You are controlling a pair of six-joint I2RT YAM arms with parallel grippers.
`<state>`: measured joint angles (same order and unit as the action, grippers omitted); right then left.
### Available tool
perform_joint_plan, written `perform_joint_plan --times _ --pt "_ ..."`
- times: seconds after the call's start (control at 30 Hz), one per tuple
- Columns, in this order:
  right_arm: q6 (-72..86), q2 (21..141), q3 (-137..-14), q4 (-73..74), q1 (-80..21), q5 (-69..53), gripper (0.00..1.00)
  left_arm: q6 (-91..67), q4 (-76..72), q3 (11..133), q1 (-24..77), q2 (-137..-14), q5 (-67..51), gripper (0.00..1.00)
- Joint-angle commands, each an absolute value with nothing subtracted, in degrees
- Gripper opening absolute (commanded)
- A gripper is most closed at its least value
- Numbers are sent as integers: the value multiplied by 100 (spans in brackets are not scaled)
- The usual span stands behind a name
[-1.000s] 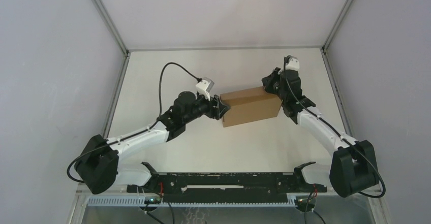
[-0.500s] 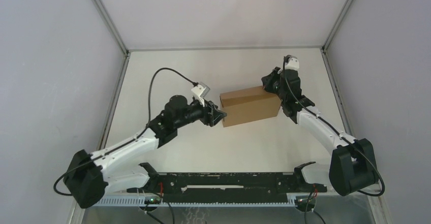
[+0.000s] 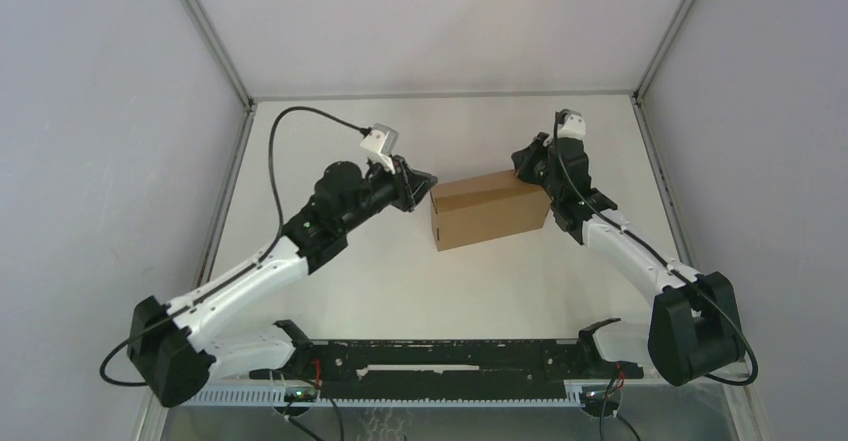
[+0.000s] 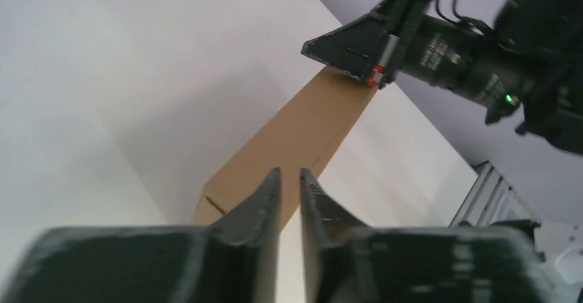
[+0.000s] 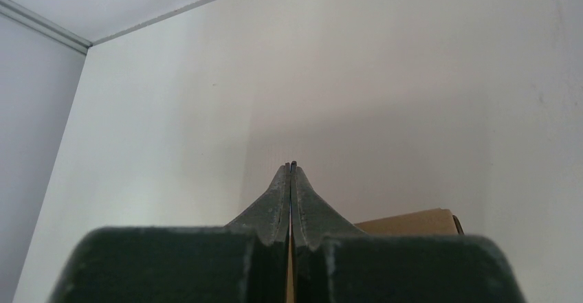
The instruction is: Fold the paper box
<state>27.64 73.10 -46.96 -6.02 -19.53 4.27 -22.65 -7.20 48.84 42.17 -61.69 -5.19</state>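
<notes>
The paper box (image 3: 487, 209) lies closed on the table, a plain brown block with its long side facing me. My left gripper (image 3: 424, 183) hovers just off the box's far left corner, not touching it. In the left wrist view its fingers (image 4: 290, 176) stand a narrow gap apart with nothing between them, and the box (image 4: 302, 135) stretches away beyond them. My right gripper (image 3: 528, 165) is shut and rests against the box's far right corner. The left wrist view shows the right gripper (image 4: 313, 46) over that end. The right wrist view shows its fingers (image 5: 291, 165) pressed together above the box (image 5: 412, 222).
The white table (image 3: 330, 301) is walled by grey panels on the left, back and right, with metal corner posts (image 3: 210, 36). A black rail (image 3: 440, 356) runs along the near edge between the arm bases. The left arm's cable (image 3: 290, 116) loops above its wrist.
My left gripper has drawn back from the box's left end, swung toward the far side and narrowed its jaws. The right gripper and the box have barely moved.
</notes>
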Motion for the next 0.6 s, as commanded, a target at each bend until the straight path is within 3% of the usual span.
perform_joint_plan --times 0.0,0.2,0.57 --pt "2883 7446 -4520 -230 -2044 377 2 -2584 -733 5522 4182 -6851 -110 14" --pt "2868 7450 -4495 -226 -2060 403 2 -2894 -1048 5615 4113 -7267 -484 10" --pt "2951 7563 -4307 -395 -2087 382 2 -3721 -2358 4029 4409 -6831 -504 10"
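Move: Over the left end of the paper box, the left hand has the slotted top corner roughly 4 cm ahead, 3 cm to its right and 9 cm below. The right gripper's fingertips, at the box's far top edge, are about 8 cm ahead, 19 cm to the right and 8 cm lower than the left hand. From the right hand, that slotted corner lies some 16 cm left, 4 cm back and 1 cm lower. Sinking about 5 cm while shifting some 2 cm to the right, the left hand closes in on the slotted left end of the box; it first reaches forward about 3 cm, then draws half of that back. Its part-open fingers close nearly shut and the wrist tips down about 10 degrees. The right hand stays in place, closed fingers still resting on the top near the box's right end. ##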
